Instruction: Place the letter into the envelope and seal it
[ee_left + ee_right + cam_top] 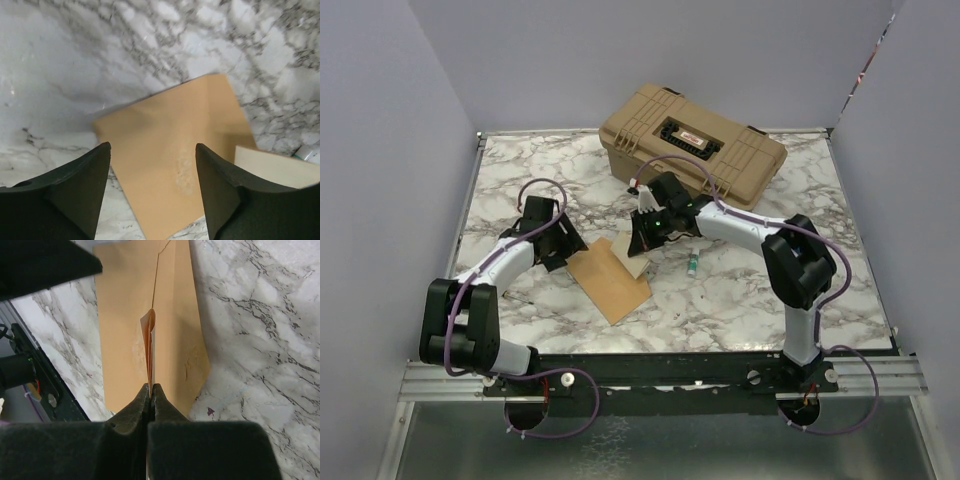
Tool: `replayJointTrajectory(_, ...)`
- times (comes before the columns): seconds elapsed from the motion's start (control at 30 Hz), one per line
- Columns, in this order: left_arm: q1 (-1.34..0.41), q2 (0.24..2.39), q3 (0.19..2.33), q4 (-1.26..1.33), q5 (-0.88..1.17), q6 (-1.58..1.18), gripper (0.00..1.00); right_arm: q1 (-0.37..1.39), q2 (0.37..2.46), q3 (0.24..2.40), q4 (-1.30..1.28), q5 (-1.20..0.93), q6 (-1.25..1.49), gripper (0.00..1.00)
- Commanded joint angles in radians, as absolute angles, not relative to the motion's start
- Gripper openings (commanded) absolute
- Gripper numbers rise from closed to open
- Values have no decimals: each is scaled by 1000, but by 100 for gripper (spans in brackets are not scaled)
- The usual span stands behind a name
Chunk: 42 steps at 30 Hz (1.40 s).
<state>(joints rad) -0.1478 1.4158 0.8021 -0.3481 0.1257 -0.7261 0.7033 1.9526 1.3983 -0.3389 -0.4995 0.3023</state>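
Note:
The orange-brown envelope (610, 285) lies flat on the marble table between the two arms. My right gripper (642, 240) hovers over its far right end, shut on the pale letter (635, 258). The right wrist view shows the letter (149, 335) edge-on, pinched in the closed gripper (150, 386) and standing above the envelope (125, 315). My left gripper (558, 250) is at the envelope's left side, open and empty. In the left wrist view the envelope (175, 140) lies below the spread gripper (152, 145), with the letter (280, 170) at the right edge.
A tan hard case (692, 140) stands at the back of the table, just behind the right arm. A small green-and-white object (692, 263) lies right of the envelope. Pale walls close in the left, back and right sides. A metal rail (660, 375) runs along the near edge.

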Motion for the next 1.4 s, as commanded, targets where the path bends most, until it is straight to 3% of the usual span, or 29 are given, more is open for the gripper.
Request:
replayJointTrajectory(0.0, -149, 1396, 727, -364, 226, -757, 66, 705, 2011, 1438, -318, -564, 357, 0)
replayJointTrajectory(0.13, -149, 1418, 701, -362, 280, -753, 55, 706, 2048, 1433, -321, -546, 394, 0)
replayJointTrajectory(0.53, -149, 1468, 633, -410, 230, -756, 36, 704, 2093, 1366, -253, -478, 423, 0)
replayJointTrajectory(0.9, -149, 1474, 608, -422, 196, -741, 30, 728, 2110, 1351, -238, -452, 426, 0)
replayJointTrajectory(1.37, -149, 1444, 597, -419, 199, -744, 29, 769, 2131, 1387, -236, -540, 446, 0)
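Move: Below the left hand, the envelope's middle lies about 6 cm back, 8 cm to the right and 4 cm down. From the right hand, still pinching the letter, it lies some 5 cm back, 5 cm to the left and 7 cm below. Also counted from the right hand, the green glue stick is level with it, about 14 cm to the right, and the tan toolbox stands some 20 cm ahead and 14 cm right. Lowering the letter onto the envelope's mouth side, the right hand sinks about 6 cm with shut fingers, then eases roughly 2 cm left and back across the envelope. The left hand draws back about 5 cm and down 4, partly closing its fingers, and stays with their tips pressed on the envelope's left edge. ##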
